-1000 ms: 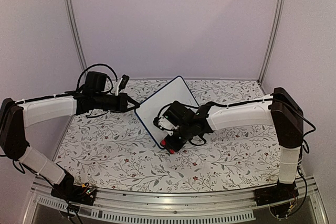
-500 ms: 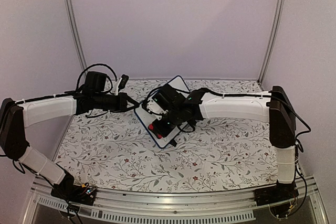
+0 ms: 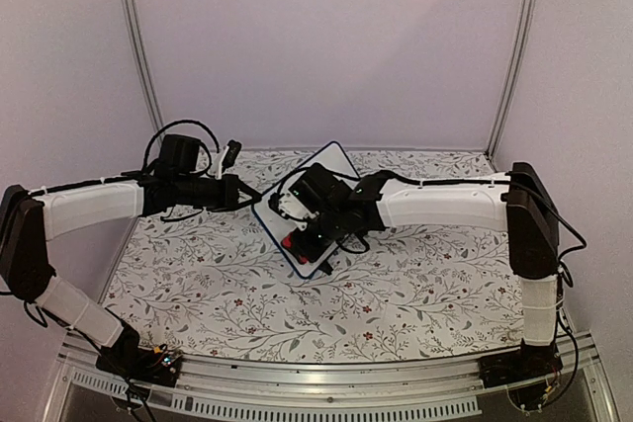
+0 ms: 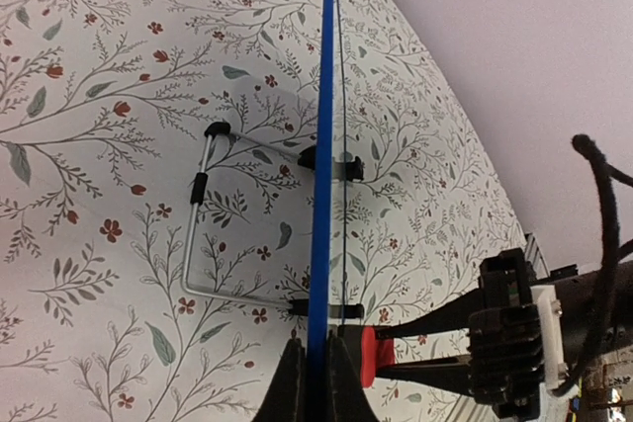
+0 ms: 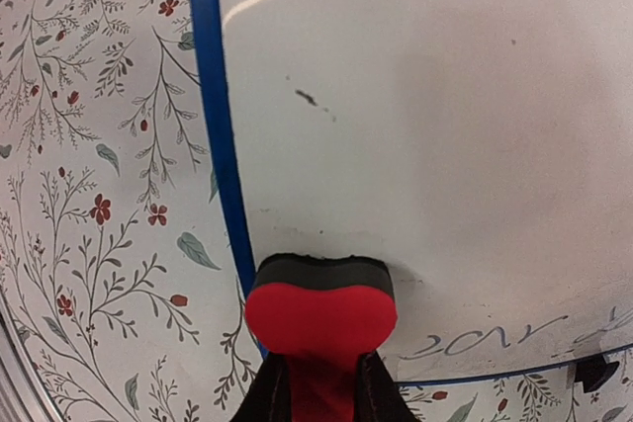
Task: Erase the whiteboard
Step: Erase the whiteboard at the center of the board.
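Observation:
The whiteboard (image 3: 334, 158) stands tilted on the floral table, propped on a wire stand (image 4: 203, 234). In the left wrist view it shows edge-on as a blue line (image 4: 326, 145), with my left gripper (image 4: 318, 382) shut on that edge. My right gripper (image 5: 318, 387) is shut on a red eraser (image 5: 319, 313), whose dark felt face presses against the board (image 5: 425, 126) near its blue frame. Faint handwriting (image 5: 495, 338) and a small dark mark (image 5: 307, 98) show on the surface. From above, the eraser (image 3: 289, 241) sits at the board's lower left part.
A floral cloth (image 3: 198, 274) covers the table. Pale walls with aluminium posts (image 3: 138, 56) close in the back and sides. A metal rail (image 3: 316, 382) runs along the near edge. The right arm (image 3: 445, 205) reaches across from the right.
My right gripper has carried the eraser from the board's near corner up and left onto its surface. The left gripper and the board have stayed in place.

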### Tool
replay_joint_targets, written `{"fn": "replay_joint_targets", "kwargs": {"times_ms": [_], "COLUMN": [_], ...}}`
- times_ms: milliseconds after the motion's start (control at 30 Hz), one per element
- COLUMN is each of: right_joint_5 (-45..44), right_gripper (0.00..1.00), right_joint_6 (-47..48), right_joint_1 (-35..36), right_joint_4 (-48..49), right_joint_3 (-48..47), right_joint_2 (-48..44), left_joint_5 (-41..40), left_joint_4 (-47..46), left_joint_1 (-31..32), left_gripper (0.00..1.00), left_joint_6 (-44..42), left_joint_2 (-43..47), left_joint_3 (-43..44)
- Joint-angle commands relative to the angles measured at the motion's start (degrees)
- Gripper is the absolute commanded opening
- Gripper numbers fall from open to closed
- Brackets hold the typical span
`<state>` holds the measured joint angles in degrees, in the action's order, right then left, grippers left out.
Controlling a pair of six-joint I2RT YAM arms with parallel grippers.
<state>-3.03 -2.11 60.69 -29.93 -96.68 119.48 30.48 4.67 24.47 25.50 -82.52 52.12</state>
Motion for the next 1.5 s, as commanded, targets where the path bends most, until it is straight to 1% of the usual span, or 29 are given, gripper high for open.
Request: {"fn": "replay_joint_targets", "kwargs": {"times_ms": [0, 167, 300, 600, 800, 1000, 1100, 1167, 1200, 1233, 1300, 1467], "right_joint_5": [0.2, 0.9, 0.9, 1.0, 1.9, 2.0, 2.4, 2.5, 4.2, 4.6, 5.3, 5.0], "right_gripper": [0.03, 0.04, 0.04, 0.03, 0.03, 0.04, 0.04, 0.04, 0.04, 0.04, 0.04, 0.04], "right_joint_6": [0.6, 0.5, 0.6, 1.4, 1.5, 1.5, 3.5, 3.8, 3.9, 3.9, 3.8, 3.4], "right_joint_1": [-0.5, -1.2, -1.6, -3.5, -3.7, -3.7, -3.7, -3.7, -3.7, -3.7, -3.7, -2.8], "right_joint_4": [0.6, 0.6, -1.1, -7.5, -10.1, -12.7, -14.3, -14.6, -14.6, -14.4, -13.9, -12.1], "right_joint_3": [6.1, 10.4, 11.3, 7.9, 4.6, 2.8, 2.4, 2.7, 2.9, 3.0, 3.1, 2.6], "right_joint_2": [-0.4, -2.2, -3.1, -2.2, -0.2, -0.6, -0.7, -1.0, -1.1, -1.4, -1.4, -1.1], "left_joint_5": [1.6, 1.6, 1.5, 1.2, 1.8, 2.5, 3.2, 3.6, 3.8, 3.9, 4.2, 4.6], "left_joint_4": [-0.1, -0.1, 0.0, -0.1, -0.8, -2.1, -3.2, -3.7, -3.7, -5.7, -6.4, -6.8], "left_joint_1": [0.4, 0.5, 0.4, 0.5, 0.5, 0.3, 0.1, -0.1, -0.3, -0.4, -0.6, -0.6], "left_gripper": [0.00, 0.00, 0.00, 0.00, 0.00, 0.00, 0.00, 0.00, 0.00, 0.00, 0.00, 0.00], "left_joint_6": [1.0, 1.0, 1.0, 0.5, 0.6, 0.7, 0.8, 1.1, 1.2, 1.4, 1.7, 1.8], "left_joint_2": [0.9, 1.0, 1.1, 2.0, 2.6, 3.5, 3.7, 4.1, 4.3, 4.4, 4.3, 4.3], "left_joint_3": [1.0, 1.0, 1.0, 1.0, 0.7, 0.4, 0.2, -0.1, -0.4, -0.5, -0.7, -0.8]}}
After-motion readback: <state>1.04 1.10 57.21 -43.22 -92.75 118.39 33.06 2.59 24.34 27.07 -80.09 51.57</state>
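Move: The right hand holds the red eraser over the board's lower-left part. The leftover writing lies about 6 cm to its right, 3 cm farther out and 4 cm lower. The board's bottom corner is roughly 4 cm back, level sideways, 5 cm below; the near board foot is level ahead, 5 cm right, 7 cm below. From the left hand, the writing is some 16 cm right, 4 cm back, 10 cm lower. Rightward and down, the right hand sweeps the gripped eraser about 7 cm across and 5 cm lower, drawing back slightly, to just beyond the board's lower edge; there it slows, eases a little forward and back again, having tilted some 15 degrees. The left hand keeps pinching the board's left corner and late on raises it about 2 cm. ##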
